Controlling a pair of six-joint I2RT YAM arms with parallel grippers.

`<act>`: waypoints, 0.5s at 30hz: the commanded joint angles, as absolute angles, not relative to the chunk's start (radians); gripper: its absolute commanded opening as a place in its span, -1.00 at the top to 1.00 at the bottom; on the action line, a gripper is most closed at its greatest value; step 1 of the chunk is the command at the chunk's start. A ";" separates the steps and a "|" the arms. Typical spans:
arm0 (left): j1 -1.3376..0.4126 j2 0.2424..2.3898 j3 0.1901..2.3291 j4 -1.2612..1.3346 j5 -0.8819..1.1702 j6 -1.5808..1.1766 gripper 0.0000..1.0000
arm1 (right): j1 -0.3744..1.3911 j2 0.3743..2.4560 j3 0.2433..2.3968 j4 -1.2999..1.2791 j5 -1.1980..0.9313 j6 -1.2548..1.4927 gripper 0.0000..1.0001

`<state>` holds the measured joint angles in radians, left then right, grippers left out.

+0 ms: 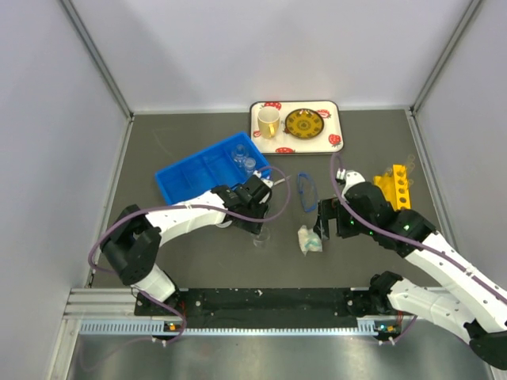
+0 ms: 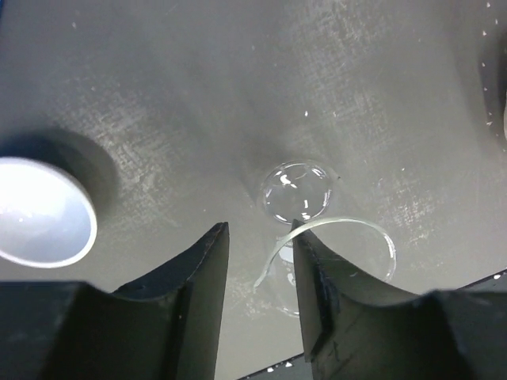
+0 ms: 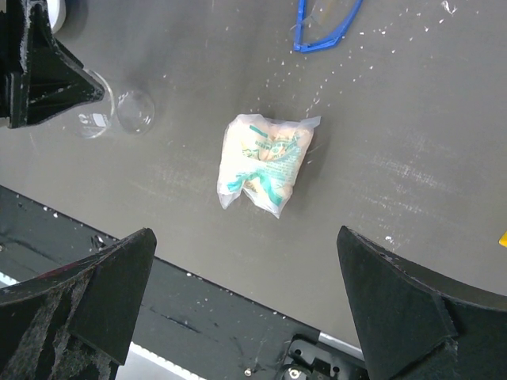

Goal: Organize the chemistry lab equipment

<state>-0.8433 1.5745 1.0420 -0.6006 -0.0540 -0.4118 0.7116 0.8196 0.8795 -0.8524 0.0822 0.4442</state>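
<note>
A small clear beaker (image 2: pixel 297 192) stands on the dark table, and my left gripper (image 2: pixel 259 229) hangs right over it. Its jaws are partly apart, and the near arc of the beaker's rim lies between them, close against the right finger (image 2: pixel 317 277). From above the same beaker (image 1: pixel 261 236) shows just below the left gripper (image 1: pixel 260 224). A white bowl (image 2: pixel 36 210) sits to the left. The white-and-teal packet (image 3: pixel 265 162) lies flat just beyond my open, empty right gripper (image 3: pixel 245 237). Blue-rimmed goggles (image 1: pixel 303 192) lie behind it. Two more beakers (image 1: pixel 242 158) stand in the blue tray (image 1: pixel 190 180).
A white tray (image 1: pixel 333 119) at the back holds a yellow mug (image 1: pixel 268 121) and a yellow patterned plate (image 1: pixel 303 123). A yellow rack (image 1: pixel 394 186) stands at the right, close to the right arm. The black base rail (image 1: pixel 269 301) runs along the near edge.
</note>
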 commanded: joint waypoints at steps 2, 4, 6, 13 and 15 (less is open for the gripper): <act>-0.847 1.598 1.085 -0.548 -0.028 -0.388 0.48 | 0.716 0.793 0.862 -0.831 0.104 0.460 -0.98; -0.847 1.606 1.088 -0.548 -0.029 -0.387 0.56 | 0.716 0.793 0.861 -0.830 0.106 0.462 -0.98; -0.847 1.608 1.091 -0.549 -0.031 -0.385 0.61 | 0.718 0.790 0.857 -0.831 0.107 0.462 -0.98; -0.847 1.595 1.170 -0.646 -0.044 -0.368 1.00 | 0.716 0.788 0.857 -0.831 0.117 0.460 -0.98; -0.847 1.577 1.242 -0.730 -0.084 -0.348 1.00 | 0.716 0.788 0.861 -0.830 0.120 0.456 -0.98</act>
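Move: The clear beaker stands right under the open left fingertips, which straddle its rim; its middle is about 2 cm back, 2 cm right and 3 cm below. The white bowl sits roughly 3 cm ahead and 8 cm left of that hand, the packet about 3 cm back and 15 cm right, the blue tray's middle some 16 cm ahead and 11 cm left. From the right hand, the beaker lies about 17 cm left, 2 cm ahead and 14 cm down. Close the left gripper from half open onto the beaker's near-left wall, one finger inside the rim and one outside, while easing about 1 cm to the right and sinking half a centimetre. Once the glass is pinched, raise the hand roughly 1.5 cm, drifting slightly forward and keeping the fingers pointing steeply down. ##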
